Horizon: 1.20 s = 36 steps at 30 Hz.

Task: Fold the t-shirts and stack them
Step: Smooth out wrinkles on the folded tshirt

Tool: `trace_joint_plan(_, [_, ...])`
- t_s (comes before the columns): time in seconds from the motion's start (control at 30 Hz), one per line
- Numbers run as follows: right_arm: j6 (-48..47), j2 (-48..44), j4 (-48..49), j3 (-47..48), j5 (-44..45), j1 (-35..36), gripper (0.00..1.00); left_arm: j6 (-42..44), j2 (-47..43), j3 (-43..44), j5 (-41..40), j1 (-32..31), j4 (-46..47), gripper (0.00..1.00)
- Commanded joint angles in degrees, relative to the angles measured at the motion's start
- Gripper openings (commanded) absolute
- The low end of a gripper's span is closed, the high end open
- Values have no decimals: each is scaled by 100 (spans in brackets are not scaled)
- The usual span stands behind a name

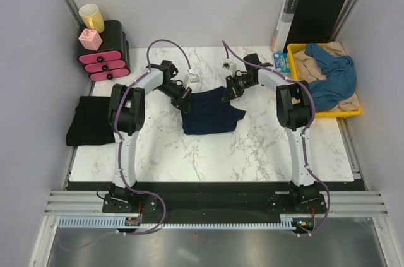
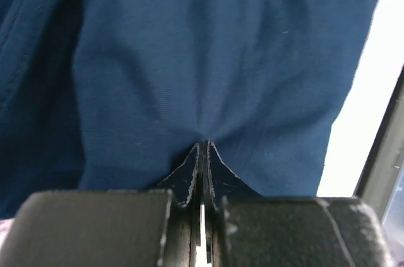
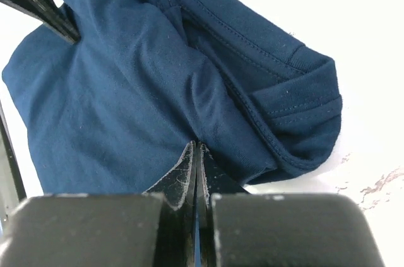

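A dark navy t-shirt lies bunched in the middle of the marble table. My left gripper pinches its upper left edge, and my right gripper pinches its upper right edge. In the left wrist view the gripper is shut, with navy cloth puckered at its tips. In the right wrist view the gripper is shut on the same cloth, and a hemmed sleeve hangs to the right. A black t-shirt lies folded at the table's left edge. A medium-blue t-shirt and a beige one are heaped in the yellow tray.
A black orange-edged folder leans on the back wall at the right. Pink drawers with a yellow mug and a pink box stand at the back left. A small blue-and-white packet lies by the tray.
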Motion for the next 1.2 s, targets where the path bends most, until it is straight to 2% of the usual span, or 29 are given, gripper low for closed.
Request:
trace_joint_plan(0.0, [-333,0,124,149,633,0,0,-243,-59,-186,-966,-83,340,2])
trace_joint_plan(0.1, [-560,-53,-7,236,703,9,2,-277,-365,-493,-984,-92,672,2])
trace_joint_plan(0.2, [-649,-211,-113,333,721,52,5,-383,-856,-731,-625,-92,963,2])
trace_joint_plan(0.3, [-693,-483,-209,386,756,79,13,-532,-1235,-767,-150,-92,1087,2])
trace_joint_plan(0.4, [-754,-869,-350,342,844,140,27,-690,-1763,-766,97,-110,1105,2])
trace_joint_plan(0.43, [-833,-992,-368,238,879,175,35,-726,-2042,-793,19,-127,1096,4])
trace_joint_plan(0.53, [-1218,-1581,-464,-157,1142,289,50,-525,-2754,-1169,-253,-127,1105,7])
trace_joint_plan(0.57, [-1377,-1895,-508,-281,1265,342,53,-428,-2905,-1284,-368,-127,1096,10])
trace_joint_plan(0.6, [-1579,-2081,-535,-421,1605,403,56,-218,-3046,-1416,-656,-127,1087,23])
trace_joint_plan(0.67, [-2203,-2659,-491,-1027,2020,675,61,-24,-3388,-1871,-1009,-101,1087,39])
trace_joint_plan(0.7, [-2388,-2872,-439,-1273,2300,790,62,12,-3433,-2013,-1359,-101,1105,55])
trace_joint_plan(0.73, [-2572,-3074,-247,-1841,2686,1026,63,-5,-3434,-2258,-1440,-40,1087,59])
trace_joint_plan(0.77, [-2939,-3520,-141,-2133,2899,1167,64,-23,-3382,-2356,-1450,22,1009,62])
trace_joint_plan(0.8, [-3074,-3742,-9,-2450,3049,1291,66,-197,-3329,-2453,-1459,74,1008,76])
trace_joint_plan(0.83, [-3214,-4179,323,-3079,3494,1570,71,-338,-3276,-2585,-1380,223,1017,84])
trace_joint_plan(0.9, [-3575,-4577,545,-3619,3752,1879,72,-767,-3083,-2647,-1022,382,1017,98])
trace_joint_plan(1.03, [-3655,-5246,1483,-4858,4455,2730,76,-1560,-2986,-2814,-642,777,1473,99])
trace_joint_plan(1.17, [-3576,-5292,2214,-5344,5210,3321,77,-1982,-3135,-2946,-650,954,2027,99])
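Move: Both shut grippers already rest their tips on the folded tshirt. Its middle lies about 10 cm right of the left hand and level with it, and from the right hand about 7 cm left and 5 cm back. The middle of the shirt's near edge is some 14 cm back and 7 cm left of the right hand; a flap sticks out about 5 cm back and 7 cm to its right. All lie barely below the hands. Coming free of the cloth after a brief stay, both hands lift over 10 cm and open wide while rising and coming down again. The right draws back about 18 cm towards and just past the shirt's near edge, rolling some 60 degrees about its pointing line. The left swings out about 8 cm to the left, clear of the left edge, and 4 cm back, ending low, like the right. ##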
